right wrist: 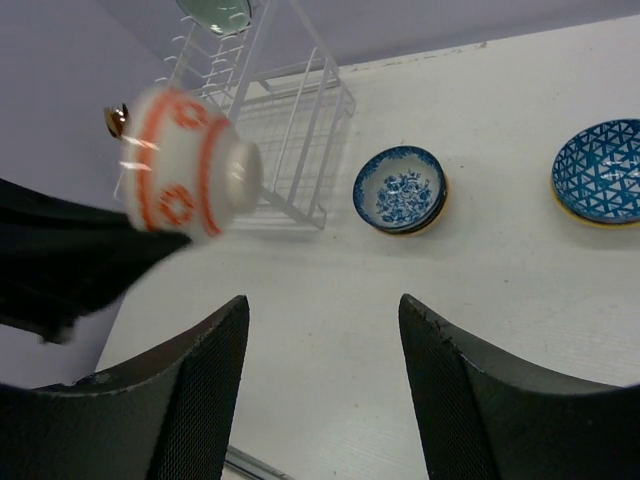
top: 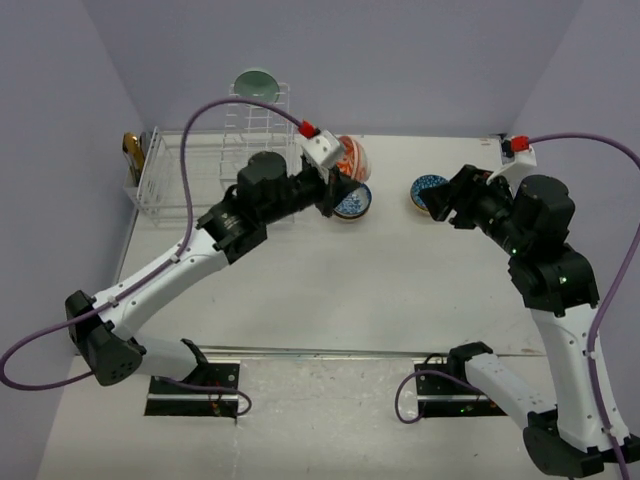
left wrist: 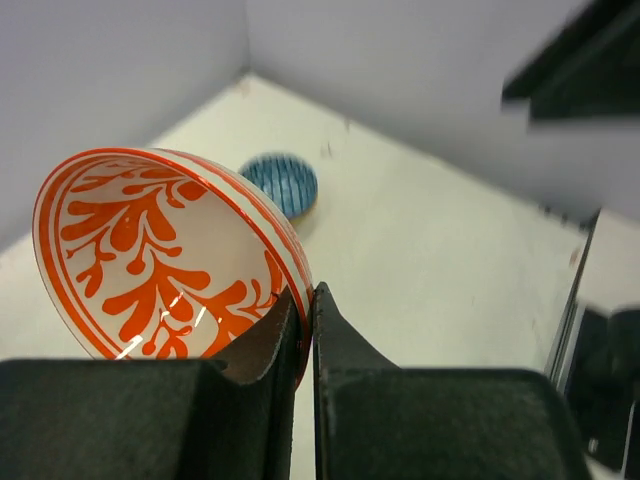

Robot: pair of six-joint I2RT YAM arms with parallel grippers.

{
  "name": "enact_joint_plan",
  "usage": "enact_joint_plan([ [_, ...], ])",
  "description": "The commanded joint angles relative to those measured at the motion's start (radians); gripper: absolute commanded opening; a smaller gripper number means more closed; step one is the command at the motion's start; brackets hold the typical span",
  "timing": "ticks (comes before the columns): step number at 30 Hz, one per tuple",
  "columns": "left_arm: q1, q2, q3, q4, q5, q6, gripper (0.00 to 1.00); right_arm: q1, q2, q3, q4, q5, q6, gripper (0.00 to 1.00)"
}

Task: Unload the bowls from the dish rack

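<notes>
My left gripper point(top: 337, 180) is shut on the rim of an orange-and-white patterned bowl point(left wrist: 160, 250), holding it tilted in the air just right of the dish rack point(top: 200, 170). The same bowl point(right wrist: 190, 175) looks blurred in the right wrist view. A green bowl point(top: 258, 83) sits on top of the rack's tall slotted tower. A blue floral bowl point(top: 352, 203) rests on the table below the held bowl. Further right lies a blue triangle-patterned bowl point(top: 428, 190). My right gripper point(right wrist: 325, 300) hovers open over bare table beside that bowl, with nothing between its fingers.
A small golden-brown object point(top: 131, 150) stands at the rack's left end. Purple walls close in the table at the back and both sides. The left arm's purple cable point(top: 215, 110) arcs over the rack. A blue bowl point(left wrist: 283, 183) shows beyond the held bowl in the left wrist view.
</notes>
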Motion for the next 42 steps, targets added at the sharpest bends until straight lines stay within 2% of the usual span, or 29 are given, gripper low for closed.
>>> enact_joint_plan([
  [1,-0.078,-0.006,-0.098,-0.185,-0.068,0.261,0.00,-0.005,0.041,0.072,-0.105,0.024,-0.043,0.63],
  [5,-0.178,-0.002,-0.235,-0.262,-0.082,0.312,0.00,0.003,0.137,0.071,-0.154,-0.122,-0.086,0.61],
  [6,-0.221,-0.002,-0.254,-0.262,-0.129,0.315,0.00,0.018,0.152,0.065,-0.163,-0.125,-0.097,0.61],
  [12,-0.342,0.018,-0.314,-0.248,-0.186,0.331,0.00,0.136,0.310,0.054,-0.228,-0.040,-0.131,0.61],
  [15,-0.351,0.030,-0.355,-0.181,-0.180,0.338,0.00,0.197,0.371,0.007,-0.234,-0.010,-0.134,0.61],
  [22,-0.410,0.099,-0.357,-0.150,-0.244,0.375,0.00,0.282,0.483,-0.052,-0.260,0.036,-0.154,0.58],
  [27,-0.437,0.155,-0.314,-0.193,-0.326,0.387,0.00,0.331,0.555,-0.105,-0.265,0.129,-0.149,0.49],
  [31,-0.443,0.173,-0.303,-0.194,-0.330,0.392,0.00,0.345,0.589,-0.150,-0.226,0.154,-0.137,0.35],
  [35,-0.453,0.179,-0.294,-0.197,-0.353,0.398,0.00,0.348,0.615,-0.167,-0.200,0.148,-0.131,0.25],
  [42,-0.466,0.204,-0.291,-0.197,-0.389,0.398,0.00,0.349,0.617,-0.153,-0.162,0.118,-0.108,0.00],
])
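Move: The orange bowl is in the left gripper, pinched at its rim, with its middle about 5 cm ahead of the left hand. From the open right gripper the bowl lies roughly 9 cm ahead, 14 cm left and 3 cm higher. The left hand's hand-over spot is 13 cm back, 4 right, 30 below. The near blue bowl stack stands some 11 cm straight ahead of the left hand and 38 below; the far blue stack stands 16 ahead, 10 right and 36 below the right hand. Bring the left gripper down about 30 cm and back 13, quickly at first, away from the near blue stack, keeping its pinch on the orange bowl and rolling some 50 degrees so the fingers point down. Follow with the right gripper, down about 28 cm and some 8 left, tipping its fingers steeply down towards the bowl, then close them on the rim. ##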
